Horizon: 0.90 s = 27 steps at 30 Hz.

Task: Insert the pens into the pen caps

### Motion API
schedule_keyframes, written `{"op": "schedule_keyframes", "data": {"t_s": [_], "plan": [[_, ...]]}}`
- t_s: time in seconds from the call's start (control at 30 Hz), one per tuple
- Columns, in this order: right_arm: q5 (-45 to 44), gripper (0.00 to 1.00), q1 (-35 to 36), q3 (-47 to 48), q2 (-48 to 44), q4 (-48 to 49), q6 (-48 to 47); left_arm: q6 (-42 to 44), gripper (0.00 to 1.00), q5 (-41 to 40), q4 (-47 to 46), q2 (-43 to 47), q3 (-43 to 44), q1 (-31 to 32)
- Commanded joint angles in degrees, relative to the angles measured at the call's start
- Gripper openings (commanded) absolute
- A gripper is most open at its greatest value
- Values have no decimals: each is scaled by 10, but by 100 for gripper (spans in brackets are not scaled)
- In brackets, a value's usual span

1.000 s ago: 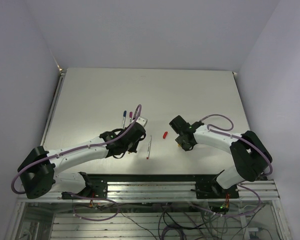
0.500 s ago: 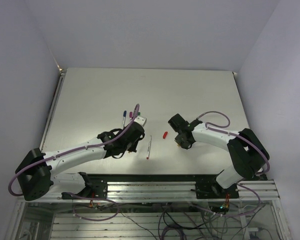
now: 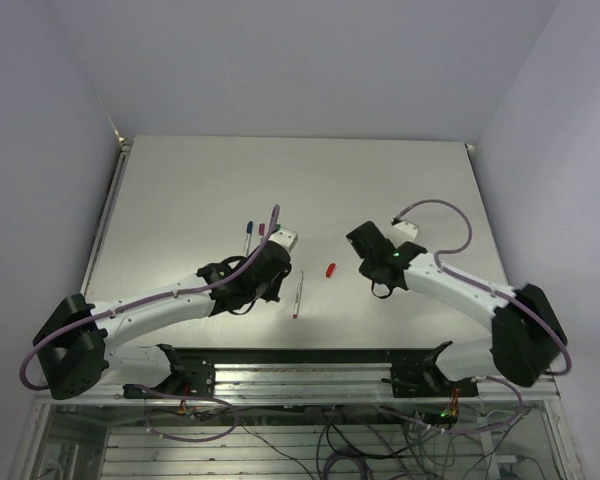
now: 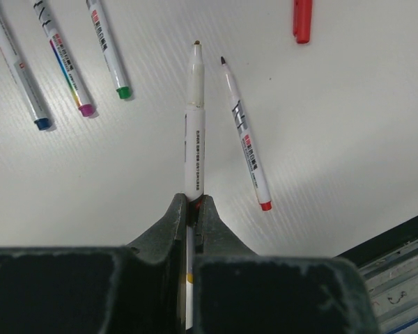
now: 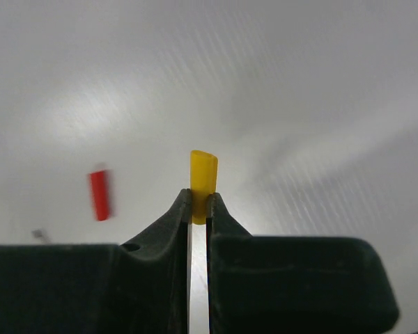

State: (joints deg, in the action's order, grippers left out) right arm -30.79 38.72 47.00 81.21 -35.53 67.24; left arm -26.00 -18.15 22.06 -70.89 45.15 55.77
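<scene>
My left gripper (image 4: 192, 203) is shut on a pale pen (image 4: 195, 125) with a brownish-yellow tip that points away from the camera, above the table. A second pen (image 4: 245, 136) with a red end lies just right of it. A red cap (image 4: 302, 19) lies further on. Three pens with blue (image 4: 17, 69), magenta (image 4: 63, 59) and green (image 4: 108, 45) ends lie at the upper left. My right gripper (image 5: 198, 202) is shut on a yellow cap (image 5: 203, 174), held above the table. The red cap (image 5: 99, 195) shows blurred to its left. In the top view the red cap (image 3: 330, 269) lies between the left gripper (image 3: 268, 275) and the right gripper (image 3: 364, 242).
The loose red-ended pen (image 3: 298, 293) lies near the table's front edge (image 3: 310, 347). The group of pens (image 3: 248, 235) lies just behind the left wrist. The pale table (image 3: 300, 180) runs back to the wall.
My right arm has swung out and back from the front of the table, its wrist turned, with the yellow cap now held. The left arm has barely moved.
</scene>
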Motion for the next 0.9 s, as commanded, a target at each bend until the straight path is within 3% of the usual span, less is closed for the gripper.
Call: {"op": "schedule_keyframes", "data": {"t_s": [0.0, 0.43, 0.63, 0.87], "plan": [[-51, 0, 2, 8, -82, 60, -102, -15, 7, 27, -48, -9, 7, 3], [31, 0, 1, -55, -278, 266, -239, -53, 7, 114, -195, 14, -16, 3], [72, 0, 1, -65, -292, 342, -289, -86, 7, 176, -322, 12, -52, 4], [124, 0, 1, -126, -300, 530, -303, -111, 7, 209, -448, 20, -87, 5]]}}
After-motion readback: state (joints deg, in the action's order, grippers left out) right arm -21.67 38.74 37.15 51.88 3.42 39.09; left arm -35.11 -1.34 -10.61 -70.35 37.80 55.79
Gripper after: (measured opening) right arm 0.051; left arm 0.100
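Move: Pinched in the right fingers, the yellow cap is some 23 cm to the left hand's right, 5 cm ahead and 5 cm lower; from the right hand, the yellow pen held in the left is correspondingly 23 cm left, 5 cm back and 5 cm up. On the table roughly 10 cm below the left hand, the red pen lies about 5 cm to its right and 1 cm ahead, the red cap some 12 cm right and 7 cm ahead. Lifting fast, the right hand raises the yellow cap some 18 cm, edging forward, then left about 5 cm towards the pen, while its fingers swing up from steeply down to nearly level and turn counter-clockwise. The left hand carries the yellow pen about 9 cm right and 5 cm up towards the cap, rolling roughly 30 degrees so its fingers point more to the right. Both keep their grips. ##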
